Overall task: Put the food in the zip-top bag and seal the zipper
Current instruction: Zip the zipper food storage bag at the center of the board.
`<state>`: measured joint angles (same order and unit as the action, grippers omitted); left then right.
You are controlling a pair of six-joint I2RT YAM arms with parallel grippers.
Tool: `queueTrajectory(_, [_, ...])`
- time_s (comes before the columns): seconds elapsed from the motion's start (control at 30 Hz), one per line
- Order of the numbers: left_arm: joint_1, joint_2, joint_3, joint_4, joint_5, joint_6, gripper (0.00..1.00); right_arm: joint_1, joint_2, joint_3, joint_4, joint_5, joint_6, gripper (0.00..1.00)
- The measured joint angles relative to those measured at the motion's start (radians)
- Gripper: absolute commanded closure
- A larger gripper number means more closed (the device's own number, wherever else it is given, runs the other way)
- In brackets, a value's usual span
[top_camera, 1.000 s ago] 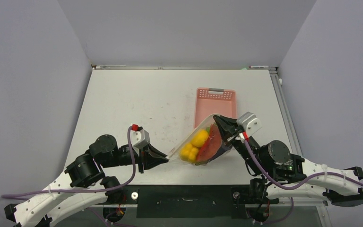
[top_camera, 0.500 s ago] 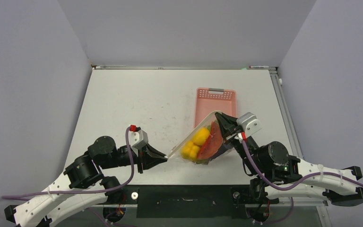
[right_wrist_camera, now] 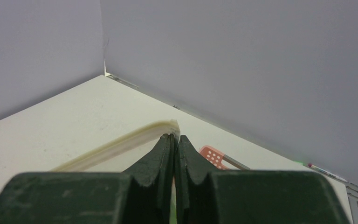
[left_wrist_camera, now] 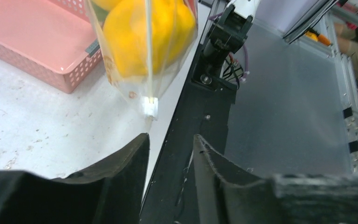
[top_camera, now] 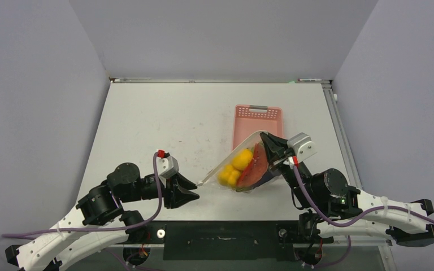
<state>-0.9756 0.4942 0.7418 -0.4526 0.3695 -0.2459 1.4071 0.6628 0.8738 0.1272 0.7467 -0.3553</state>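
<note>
The zip-top bag (top_camera: 243, 169) hangs slanted over the table. My right gripper (top_camera: 268, 149) is shut on its upper right corner, right by the end of the zipper (right_wrist_camera: 121, 144), and the jaws (right_wrist_camera: 174, 136) press together on the plastic. Yellow food (top_camera: 233, 167) and a red piece (top_camera: 255, 169) lie inside the bag. In the left wrist view the yellow food (left_wrist_camera: 144, 32) fills the pouch, and the zipper's white end (left_wrist_camera: 150, 106) hangs free just ahead of my fingers. My left gripper (top_camera: 194, 192) is open with nothing between its jaws (left_wrist_camera: 170, 140), a short way from the bag's lower left corner (top_camera: 201, 183).
The pink basket (top_camera: 257, 116) stands just behind the bag, its wall (left_wrist_camera: 37, 60) close to the pouch in the left wrist view. The table's black front edge (top_camera: 220, 231) lies right below the left gripper. Grey walls enclose the table on three sides.
My left gripper has opened and let go of the bag's lower left corner, drawing back a little. The right gripper has lifted the bag slightly up and to the right.
</note>
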Motion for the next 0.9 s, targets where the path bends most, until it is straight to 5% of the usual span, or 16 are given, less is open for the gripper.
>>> queueTrajectory(0.33, [0.000, 0.004, 0.013, -0.049, -0.097, 0.007, 0.43, 0.000, -0.002, 0.025, -0.036, -0.011, 0.024, 0.95])
queueTrajectory(0.4, [0.000, 0.005, 0.024, -0.051, -0.126, 0.013, 0.31, 0.000, -0.002, 0.032, -0.047, -0.016, 0.027, 0.95])
queueTrajectory(0.9, [0.000, 0.020, 0.096, -0.050, -0.201, 0.035, 0.24, 0.000, -0.006, 0.051, -0.146, -0.085, 0.082, 0.95])
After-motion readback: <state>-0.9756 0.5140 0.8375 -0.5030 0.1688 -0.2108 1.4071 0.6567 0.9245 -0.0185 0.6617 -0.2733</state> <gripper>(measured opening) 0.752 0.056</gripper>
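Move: The zipper's free end, with its slider, hangs just off the left fingertips: about 2 cm to their right, 2 ahead and 1 above. The bag's food lies some 18 cm right of the left hand, 8 ahead and 1 below. The right hand holds the zipper's other top corner; from it the free end is about 24 cm left, 12 back and 12 below, and the pink basket about 15 ahead, 2 right and 30 below. The right fingers keep their pinch on the bag's top corner, almost in place, easing about 1 cm back and left and turning slightly counter-clockwise. The left hand, its fingers already parting and clear of the zipper end, opens wide, dips about a centimetre, then goes forward about 3 cm and up, drifting left and turning some 10 degrees counter-clockwise. ##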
